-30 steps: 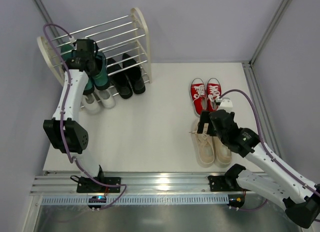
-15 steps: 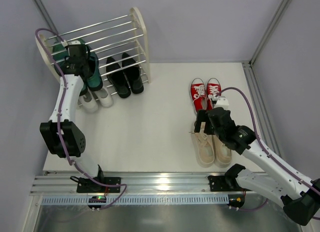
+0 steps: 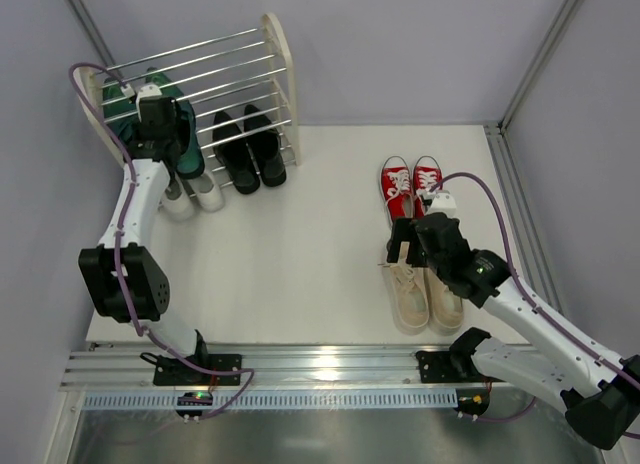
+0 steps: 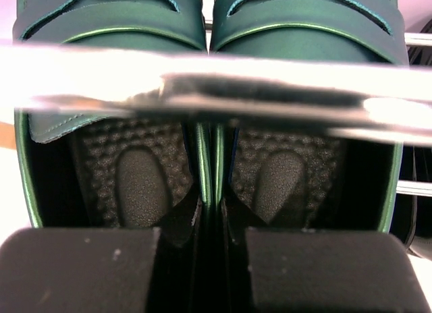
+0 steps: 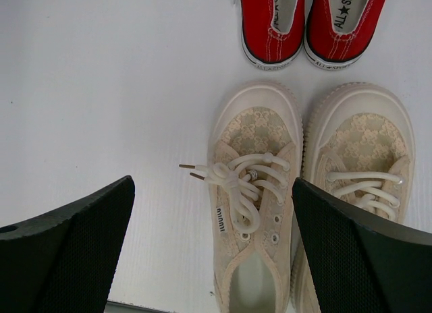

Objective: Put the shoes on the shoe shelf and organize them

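Note:
Two dark green loafers (image 4: 135, 30) lie side by side, and my left gripper (image 4: 212, 222) is shut on their pressed-together inner walls at the heel end. A silver rod (image 4: 223, 90) of the shoe shelf (image 3: 270, 59) crosses just above them. From above, the left gripper (image 3: 160, 122) holds the green loafers (image 3: 188, 146) at the shelf's left half. Black dress shoes (image 3: 250, 149) rest on its right half and white sneakers (image 3: 196, 198) stand at its foot. My right gripper (image 5: 212, 218) hangs open above the left beige sneaker (image 5: 253, 191). The red sneakers (image 5: 273, 23) stand just beyond.
The red sneakers (image 3: 411, 187) and the beige sneakers (image 3: 428, 296) stand in a column on the right of the white table (image 3: 300, 244). Grey walls close in the left, back and right. A metal rail (image 3: 320, 369) runs along the near edge.
My left arm has moved the green loafers slightly left at the shelf. My right gripper has drifted slightly left over the beige sneakers, still open.

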Available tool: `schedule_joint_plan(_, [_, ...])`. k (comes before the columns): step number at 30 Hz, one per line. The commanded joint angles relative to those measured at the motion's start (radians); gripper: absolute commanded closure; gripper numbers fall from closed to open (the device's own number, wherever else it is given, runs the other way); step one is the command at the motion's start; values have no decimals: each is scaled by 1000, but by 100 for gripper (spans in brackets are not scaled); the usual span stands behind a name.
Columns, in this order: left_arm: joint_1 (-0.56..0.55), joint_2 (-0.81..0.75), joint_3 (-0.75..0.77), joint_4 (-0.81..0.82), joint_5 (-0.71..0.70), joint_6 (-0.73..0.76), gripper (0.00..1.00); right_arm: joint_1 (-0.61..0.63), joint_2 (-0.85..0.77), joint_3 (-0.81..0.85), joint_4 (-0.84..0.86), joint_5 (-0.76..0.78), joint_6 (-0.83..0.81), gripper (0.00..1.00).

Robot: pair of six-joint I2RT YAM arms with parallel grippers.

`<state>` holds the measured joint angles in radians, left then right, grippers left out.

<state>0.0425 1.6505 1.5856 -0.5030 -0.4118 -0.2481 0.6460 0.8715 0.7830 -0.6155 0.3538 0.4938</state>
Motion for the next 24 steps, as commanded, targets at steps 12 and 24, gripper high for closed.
schedule_joint_plan(12, [14, -32, -4, 256, -35, -22, 48, -11, 7, 16, 48, -16, -26, 1])
schedule_joint_plan(24, [-143, -243, -45, 138, -59, -95, 22, -14, -34, 10, 51, -3, -14, 2])
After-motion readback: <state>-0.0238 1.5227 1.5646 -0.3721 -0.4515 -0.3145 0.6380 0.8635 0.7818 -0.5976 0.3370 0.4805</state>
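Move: The left hand, in close at the shelf's upper tier, still pinches the green loafers by their adjoining inner sides; the pair's middle lies about 7 cm ahead of it, level sideways. The white sneakers are on the tier below, some 12 cm lower, about 4 cm right and 1 cm ahead, and the black loafers stand roughly 19 cm right, 3 cm ahead and 13 cm lower. From the right hand the green loafers lie about 28 cm ahead, 56 cm left and 8 cm higher. The left hand's fingers let go of the green loafers' inner sides, spreading from nearly shut to about three-quarters open while it edges some 2.5 cm forward and up, deeper over the pair, the fingers tipping upward. After a brief pause it keeps rising, about 7 cm in all, and swings back and to the right by 3 to 4 cm, clear of the shoes. ##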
